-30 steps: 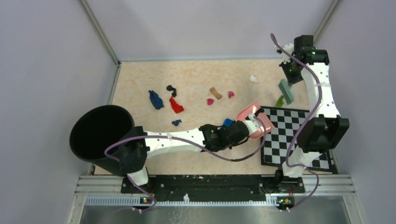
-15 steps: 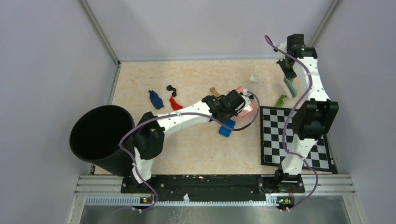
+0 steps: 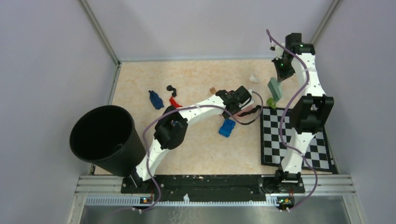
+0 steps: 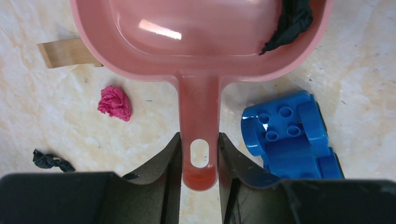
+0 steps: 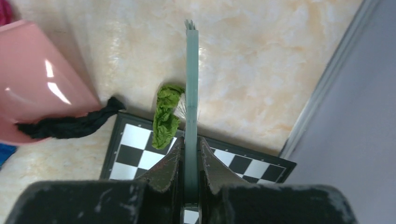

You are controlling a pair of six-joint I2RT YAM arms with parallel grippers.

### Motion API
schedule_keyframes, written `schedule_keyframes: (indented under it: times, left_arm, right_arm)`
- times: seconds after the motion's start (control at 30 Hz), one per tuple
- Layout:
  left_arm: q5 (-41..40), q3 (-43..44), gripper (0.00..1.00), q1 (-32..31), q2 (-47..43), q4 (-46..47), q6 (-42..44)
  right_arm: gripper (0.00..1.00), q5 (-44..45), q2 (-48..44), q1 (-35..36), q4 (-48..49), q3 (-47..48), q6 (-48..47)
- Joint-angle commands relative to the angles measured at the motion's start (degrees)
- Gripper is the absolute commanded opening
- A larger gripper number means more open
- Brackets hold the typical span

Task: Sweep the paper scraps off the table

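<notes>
My left gripper is shut on the handle of the pink dustpan, which lies on the table with a black paper scrap at its rim. A magenta scrap, a brown one and a small black one lie beside the pan. My right gripper is shut on a grey-green brush, whose bristles touch a green scrap at the board's edge. Dark blue, black, red and white scraps lie farther back.
A bright blue blocky toy lies just near of the dustpan. The black-and-white chequered board covers the right side. A tall black bin stands at the near left. Grey frame rails edge the table.
My left arm has swung the dustpan back and left, off the chequered board's corner, uncovering the blue toy. My right gripper has carried the brush left, toward the green scrap.
</notes>
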Motion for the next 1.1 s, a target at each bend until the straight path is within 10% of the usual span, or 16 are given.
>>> schedule_keyframes:
  times: [0.0,1.07]
  left_arm:
    - [0.6,3.6,0.00,0.4,1.6,-1.4,1.1]
    - [8.3,-1.8,0.00,2.1,0.4,4.0,-2.1]
  right_arm:
    - [0.00,-7.4,-0.3,-0.4,-2.5,1.3,3.7]
    - [0.00,-24.7,-11.8,1.8,-7.0,-1.6,5.9]
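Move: The green scrap lies almost straight under the right hand, about 3 cm left and 17 cm below. The pink dustpan's bed is some 16 cm left of that hand and 5 cm back, with the black scrap some 13 cm left and 6 cm back; the white scrap is about 15 cm ahead and 11 cm left. From the left hand, the green scrap lies about 10 cm ahead, 24 cm right and 6 cm lower; the blue block is 6 cm back and 2 cm right. Sweep the green scrap left and slightly back into the dustpan: keep the right grip on the brush, carry it about 7 cm left and 3 cm back, dipping 2 cm and swinging its head left by some 20 degrees, then lift about 6 cm while easing farther back and left. Lower the left gripper about 3 cm, still gripping the pan's handle, and hold the pan there. ##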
